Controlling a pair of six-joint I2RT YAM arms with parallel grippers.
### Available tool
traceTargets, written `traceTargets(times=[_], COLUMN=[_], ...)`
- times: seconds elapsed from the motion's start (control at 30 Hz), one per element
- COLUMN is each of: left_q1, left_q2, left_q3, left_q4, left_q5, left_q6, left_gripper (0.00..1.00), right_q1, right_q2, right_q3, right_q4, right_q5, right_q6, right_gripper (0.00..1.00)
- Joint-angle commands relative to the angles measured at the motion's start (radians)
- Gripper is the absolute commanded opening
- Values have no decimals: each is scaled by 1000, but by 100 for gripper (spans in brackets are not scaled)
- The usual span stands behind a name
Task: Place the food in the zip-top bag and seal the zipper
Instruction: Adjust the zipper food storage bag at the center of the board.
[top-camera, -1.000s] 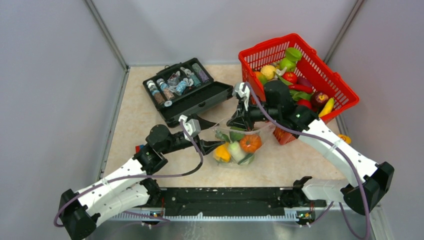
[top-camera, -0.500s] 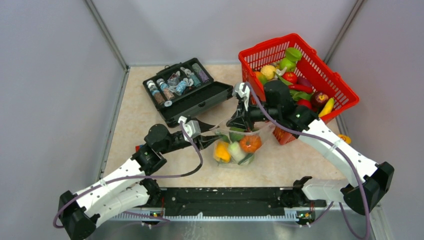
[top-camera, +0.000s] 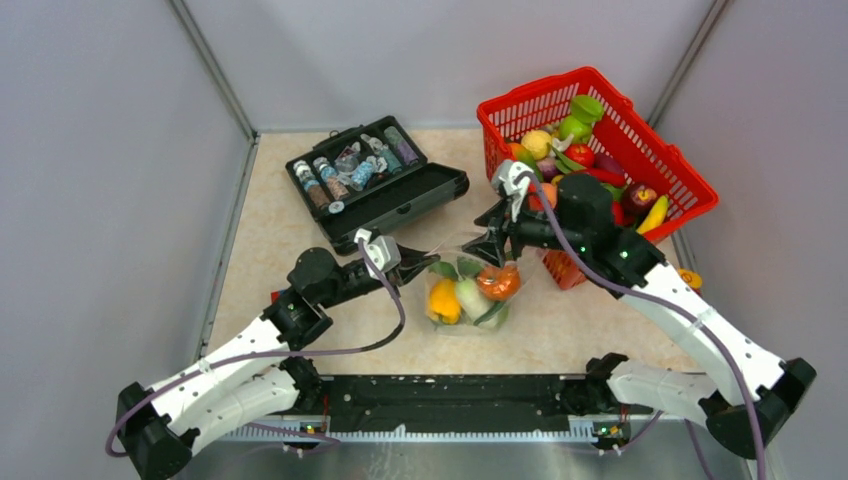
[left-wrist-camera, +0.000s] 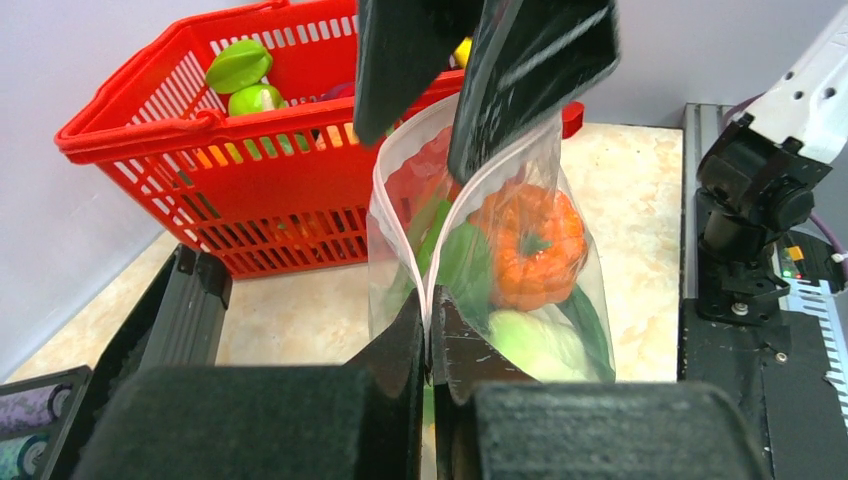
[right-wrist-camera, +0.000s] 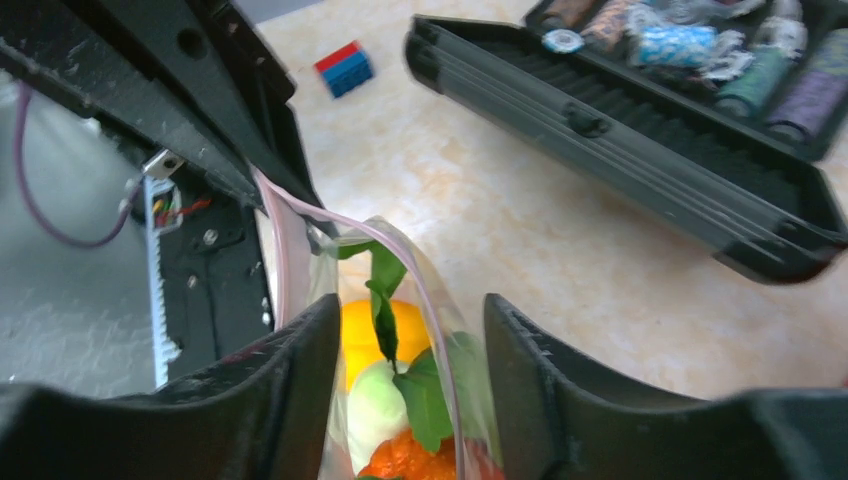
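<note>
The zip-top bag (top-camera: 466, 292) lies mid-table with food in it: an orange pumpkin (top-camera: 498, 283), a yellow pepper (top-camera: 444, 301) and a leafy white radish (top-camera: 470, 299). My left gripper (top-camera: 424, 268) is shut on the near end of the pinkish zipper (left-wrist-camera: 410, 262), its fingertips pinching both strips together (left-wrist-camera: 430, 335). My right gripper (top-camera: 497, 241) stands open at the bag's far end. In the right wrist view its two fingers (right-wrist-camera: 412, 322) straddle the bag's mouth without pressing it. The zipper (right-wrist-camera: 300, 215) still gapes between the two grippers.
A red mesh basket (top-camera: 695, 195) with more toy food stands at the back right, close behind my right arm. An open black case (top-camera: 400, 205) of small bottles lies at the back left. A small blue and red block (right-wrist-camera: 343, 68) sits near my left arm.
My left gripper has closed on the near end of the zipper. My right gripper has opened, let go of the bag and moved slightly to the right. The bag sagged slightly.
</note>
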Motion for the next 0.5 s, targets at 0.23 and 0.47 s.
traceTargets(times=[0.23,0.47], left_q1=[4,4], left_q2=[-77,-83], left_q3=[10,2], left_q4=[-39,-70], left_q5=[-55,-59], left_q6=[20,25], left_gripper=[0,0], right_q1=[-58,-220], right_q2=[-335,-486], right_q3=[-118,-227], right_q4=[107,142], right_q5=[403,399], right_q6=[141,258], right_gripper=[61,62])
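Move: The zip-top bag's right mouth corner, with its zipper slider, lies about 10 cm to the right of the open right hand, 1 cm back and some 2 cm lower. Within the bag, the pumpkin sits about 5 cm right, 8 cm back and 9 cm below that hand; the yellow pepper 6 cm left, 12 cm back and 13 cm below. From the left hand, already pinching the left corner, the slider corner is roughly 19 cm right and 2 cm ahead, about level. The bag's mouth is left behind by the right hand, which draws its already open fingers off the rim and sweeps about 11 cm right while rising some 6 cm, over towards the slider end, turning about 30 degrees clockwise as its tips tilt up to near level. The left hand keeps its pinch on the left corner and eases about 1 cm left. ##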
